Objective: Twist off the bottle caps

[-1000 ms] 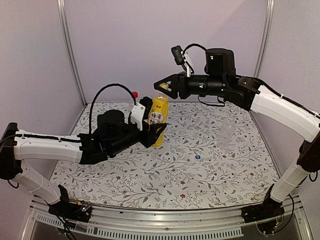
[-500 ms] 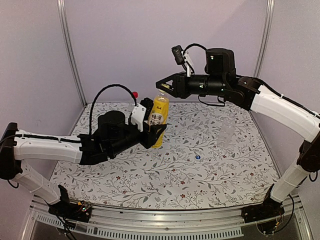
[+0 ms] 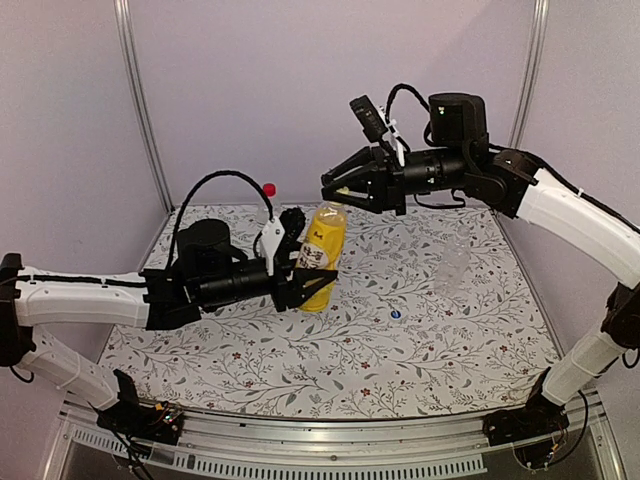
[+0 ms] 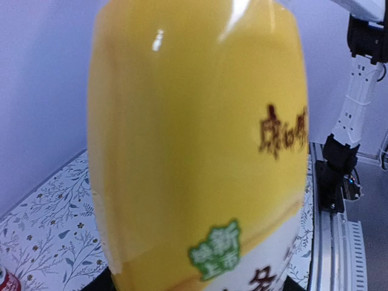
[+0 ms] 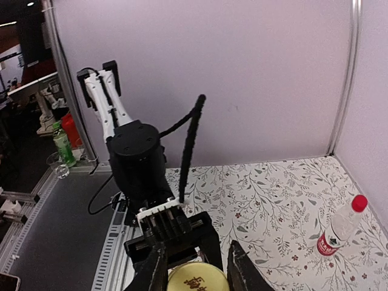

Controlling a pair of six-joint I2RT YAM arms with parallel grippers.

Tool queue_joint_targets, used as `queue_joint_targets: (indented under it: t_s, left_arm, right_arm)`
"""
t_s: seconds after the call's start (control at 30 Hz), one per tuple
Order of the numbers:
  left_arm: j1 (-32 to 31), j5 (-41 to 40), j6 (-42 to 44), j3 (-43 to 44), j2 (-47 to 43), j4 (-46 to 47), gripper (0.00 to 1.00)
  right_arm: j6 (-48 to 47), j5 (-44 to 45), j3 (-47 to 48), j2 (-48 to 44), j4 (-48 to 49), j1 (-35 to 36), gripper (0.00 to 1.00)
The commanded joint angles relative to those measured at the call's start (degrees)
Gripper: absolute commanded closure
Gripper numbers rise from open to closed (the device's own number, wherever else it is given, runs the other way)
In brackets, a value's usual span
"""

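My left gripper is shut round the body of the yellow-orange drink bottle, which leans to the right above the mat. In the left wrist view the bottle fills the frame. My right gripper reaches in from the right at the bottle's top, shut on the yellow cap, which fills the gap between its fingers. A red cap shows behind the left arm, on the red-and-white labelled bottle. The clear unlabelled bottle stands at the right. A small blue cap lies on the mat.
The floral mat covers the table. Purple walls with metal posts close the back and both sides. A metal rail runs along the near edge between the arm bases.
The right gripper went from open to shut at the bottle's top. The left arm turned and the bottle now leans right.
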Motion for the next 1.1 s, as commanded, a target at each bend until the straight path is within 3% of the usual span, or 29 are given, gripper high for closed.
queue_joint_targets:
  t_s: [0.0,0.07,0.17,0.2,0.27,0.5,0.6,0.87,1.07]
  left_arm:
    - [1.12,26.01,1.82,-1.93,-1.62,3.83,0.48]
    - [1.69,28.43,1.12,-2.55,-1.65,5.84,0.49]
    - [2.11,28.23,-0.3,-2.56,-1.28,6.37,0.49]
    - [2.2,27.54,-0.3,-2.54,-1.1,6.24,0.49]
    - [2.33,26.16,-0.07,-2.37,-0.67,5.8,0.49]
    - [2.53,17.49,-0.59,-1.57,1.42,5.0,0.49]
    - [2.51,11.34,-1.43,-0.5,2.17,3.88,0.49]
    - [-0.12,-4.3,-1.16,1.6,4.18,2.23,0.48]
    - [-2.67,-13.6,-1.03,3.97,6.13,1.16,0.48]
  right_arm:
    - [-16.64,-20.26,-0.95,-0.94,-5.35,-0.34,0.69]
    - [-17.44,-23.79,-0.02,-0.18,-6.48,-1.36,0.66]
    - [-16.83,-24.17,0.63,0.81,-7.05,-2.45,0.52]
    - [-16.44,-23.45,0.63,0.8,-7.04,-2.55,0.42]
    - [-15.43,-21.73,0.48,0.58,-6.94,-2.67,0.31]
    - [-9.63,-13.77,-1.09,-2.59,-4.05,-2.66,0.06]
    - [-5.09,-9.63,-3.25,-4.96,-0.27,-2.71,0.01]
    - [14.03,14.48,-4.57,-6.28,8.17,-2.05,0.01]
    - [16.99,27.92,-2.69,-3.76,5.57,0.68,0.05]
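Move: The right fingertips already pinch the yellow bottle's cap, which sits right at their hand point; for the left hand, gripping the body of that bottle, the cap is about level forward, 14 cm above and 4 cm to the right. The red-capped bottle stands some 31 cm ahead of the right hand, 18 cm left and 31 cm below; the blue cap lies roughly 9 cm ahead, 13 cm right and 40 cm below. Still pinching the cap, the right hand twists counter-clockwise and the left turns the held bottle clockwise, some 20 degrees each, both drawing back about 5 cm. The right fingers then open wide, letting go of the cap; that hand swings back clockwise, forward and up off the cap, while the left carries the bottle forward, turning back counter-clockwise and sinking slightly. ##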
